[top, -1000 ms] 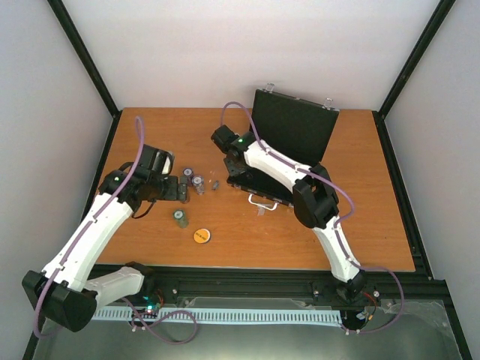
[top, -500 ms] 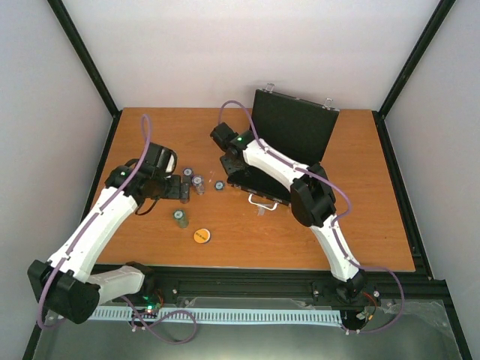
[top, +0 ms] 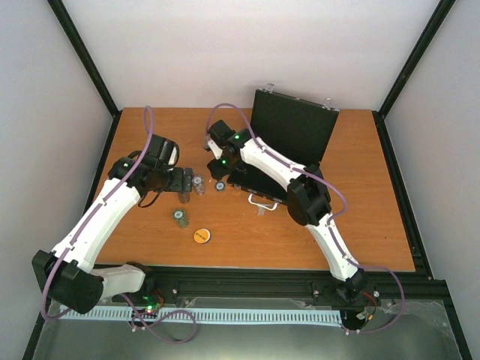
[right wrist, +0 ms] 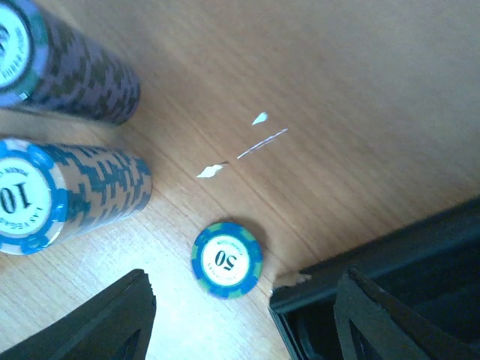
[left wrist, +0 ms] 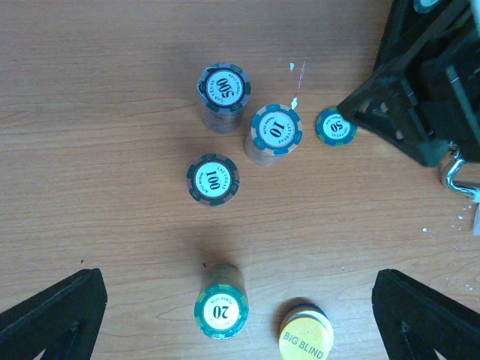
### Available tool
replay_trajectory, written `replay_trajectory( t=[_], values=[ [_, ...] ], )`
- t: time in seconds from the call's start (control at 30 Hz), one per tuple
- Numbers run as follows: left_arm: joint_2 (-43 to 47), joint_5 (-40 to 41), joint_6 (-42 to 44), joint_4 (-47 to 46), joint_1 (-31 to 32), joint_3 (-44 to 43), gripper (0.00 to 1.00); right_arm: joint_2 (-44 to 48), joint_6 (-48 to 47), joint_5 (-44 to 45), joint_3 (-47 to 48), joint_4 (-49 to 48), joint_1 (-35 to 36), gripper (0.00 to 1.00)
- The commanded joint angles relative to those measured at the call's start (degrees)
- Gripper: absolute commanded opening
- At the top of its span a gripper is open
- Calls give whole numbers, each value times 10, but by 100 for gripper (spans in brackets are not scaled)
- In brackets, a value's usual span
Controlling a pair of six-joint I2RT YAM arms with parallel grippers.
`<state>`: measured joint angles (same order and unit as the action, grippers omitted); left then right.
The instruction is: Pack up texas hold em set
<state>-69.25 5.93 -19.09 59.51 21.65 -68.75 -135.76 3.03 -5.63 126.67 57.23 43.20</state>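
The black case (top: 294, 132) stands open at the back of the table, its lid upright. Its corner (right wrist: 390, 296) shows in the right wrist view. A single blue "50" chip (right wrist: 226, 259) lies flat on the wood just left of that corner, in front of my open right gripper (right wrist: 244, 324), untouched. Chip stacks marked 500 (left wrist: 223, 88), 10 (left wrist: 276, 129), 100 (left wrist: 213, 180) and 20 (left wrist: 221, 310) stand upright under my left gripper (left wrist: 240, 322). That gripper is wide open and empty, above the table. The orange "Big Blind" disc (left wrist: 306, 341) sits beside the 20 stack.
The right gripper's black fingers (left wrist: 409, 105) hang just behind the 50 chip (left wrist: 334, 126). The case's silver handle (top: 262, 201) points toward the near edge. Small white flecks (right wrist: 259, 118) mark the wood. Walls and a black frame enclose the table.
My right gripper has opened and moved left, leaving the 50 chip lying on the table. My left gripper has shifted slightly over the stacks.
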Motion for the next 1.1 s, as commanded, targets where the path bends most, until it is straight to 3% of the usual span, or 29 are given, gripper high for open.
replay_trajectory(
  t=[0.0, 0.37, 0.77, 1.07],
  values=[
    [-13, 2, -2, -4, -1, -31, 100, -42, -59, -57, 23, 15, 2, 67],
    [-30, 3, 2, -7, -1, -34, 100, -84, -62, -66, 24, 27, 16, 69],
    [-22, 5, 11, -4, -1, -29, 100, -108, -50, 41, 17, 64, 37, 69],
    [-21, 2, 10, -5, -1, -24, 100, -121, -51, 45, 22, 73, 22, 67]
  ],
)
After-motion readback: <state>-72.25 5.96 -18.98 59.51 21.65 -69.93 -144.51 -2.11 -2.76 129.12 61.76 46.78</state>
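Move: The right hand, empty and open, has the 50 chip some 9 cm below it, about 2 cm to its left and 1 cm back. The 10 stack stands roughly 7 cm left of that chip and 1 cm nearer the base, the 500 stack about 11 cm left of the chip and 2 cm farther out. The case's tray centres some 19 cm right of the hand and 4 cm ahead. From the left hand, the 50 chip lies about 12 cm ahead, 13 cm right and 20 cm down. Down and somewhat back, the right hand sinks about 7 cm onto the 50 chip, between the 10 stack and the case corner. It first slides 4 cm back and a little left, then eases roughly 2 cm right and slightly forward as its fingers turn steeper by some 10 degrees. The fingers stay open on either side of the chip without closing on it. ##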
